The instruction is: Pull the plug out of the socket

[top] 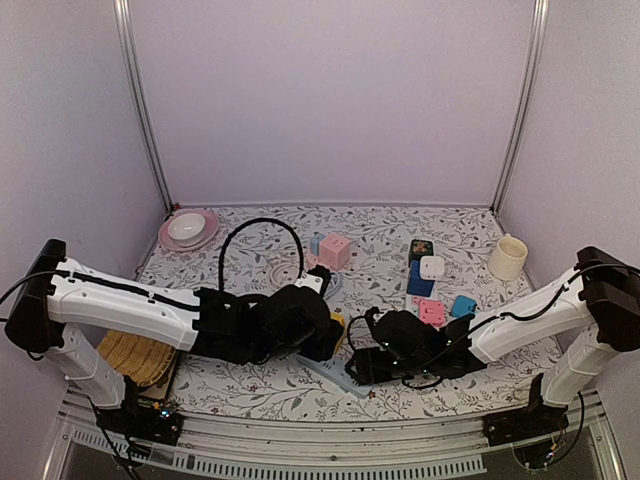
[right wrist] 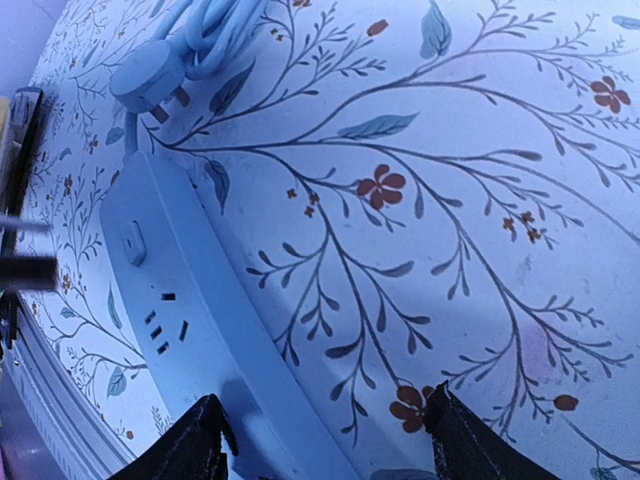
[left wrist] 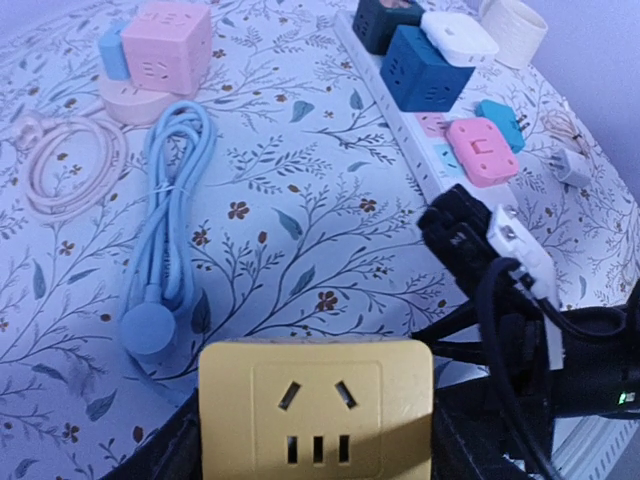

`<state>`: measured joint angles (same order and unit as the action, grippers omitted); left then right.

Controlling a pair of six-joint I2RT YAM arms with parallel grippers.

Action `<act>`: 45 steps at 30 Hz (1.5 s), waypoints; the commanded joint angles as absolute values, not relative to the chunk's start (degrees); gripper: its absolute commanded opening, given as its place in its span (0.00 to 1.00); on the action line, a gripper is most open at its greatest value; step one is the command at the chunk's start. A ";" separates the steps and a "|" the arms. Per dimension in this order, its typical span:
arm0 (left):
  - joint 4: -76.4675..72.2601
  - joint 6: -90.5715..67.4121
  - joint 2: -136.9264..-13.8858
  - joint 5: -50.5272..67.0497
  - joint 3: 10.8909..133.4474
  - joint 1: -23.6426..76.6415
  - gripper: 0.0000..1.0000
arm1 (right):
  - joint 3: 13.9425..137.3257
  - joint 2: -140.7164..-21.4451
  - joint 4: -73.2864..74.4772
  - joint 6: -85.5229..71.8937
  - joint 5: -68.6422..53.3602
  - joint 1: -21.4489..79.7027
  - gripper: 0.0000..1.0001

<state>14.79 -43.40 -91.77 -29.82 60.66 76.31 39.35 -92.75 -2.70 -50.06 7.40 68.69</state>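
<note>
A yellow square plug (left wrist: 318,410) with socket holes on its face sits between the dark fingers of my left gripper (left wrist: 318,445), which is shut on it. It is held above the table, apart from the white power strip (left wrist: 392,118). From above, the plug (top: 338,322) shows as a small yellow patch at the left gripper (top: 333,338). My right gripper (right wrist: 330,445) is open low over the near end of the power strip (right wrist: 190,320). Its left fingertip (right wrist: 205,440) is above the strip and the other is over the tablecloth. In the top view the right gripper (top: 358,368) is at the strip's end (top: 335,378).
On another strip farther back sit a dark blue cube (left wrist: 425,65) with a white adapter and a pink adapter (left wrist: 482,150). A pink cube socket (top: 335,250), a coiled light blue cable (left wrist: 165,220), a cream cup (top: 508,257), a pink plate (top: 188,230) and a woven mat (top: 135,355) lie around.
</note>
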 commanded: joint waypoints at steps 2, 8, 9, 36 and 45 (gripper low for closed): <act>16.75 -48.41 -83.95 -32.37 55.48 72.55 0.55 | 39.04 -88.80 7.28 -48.44 8.86 68.63 0.70; 8.74 -50.51 -73.85 -23.17 42.36 64.89 0.57 | 42.23 -84.47 11.62 -46.75 11.86 68.44 0.71; 6.34 -50.54 -72.38 -20.44 39.68 63.19 0.58 | 42.69 -83.97 12.30 -46.47 12.44 68.24 0.71; 1.06 -55.42 -64.43 -9.73 22.59 49.71 0.90 | 35.78 -63.47 23.11 -41.01 16.33 52.50 0.73; 11.82 -54.78 -59.91 -17.52 27.47 50.86 0.90 | 33.95 -62.99 22.92 -39.36 15.86 47.11 0.75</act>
<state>6.11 -55.11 -61.93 -12.34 24.49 50.50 34.72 -63.42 22.65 -40.99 15.70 48.97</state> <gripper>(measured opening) 0.901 0.745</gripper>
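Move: The left hand already holds the yellow plug clear of the socket strip; its bare landing spot lies about 15 cm left, 3 cm ahead and 10 cm below. The strip's middle is about 4 cm back and 1 cm right of this hand, the blue cord some 13 cm ahead and 3 cm left, both 12 cm down. From the right hand, low at the strip's end, the pink plug is about 14 cm ahead, 17 cm right, nearly level; the navy plug is 22 cm ahead, 14 cm right. Left hand lowers the yellow plug some 16 cm leftward and opens; right hand rises rightward towards pink plug. ##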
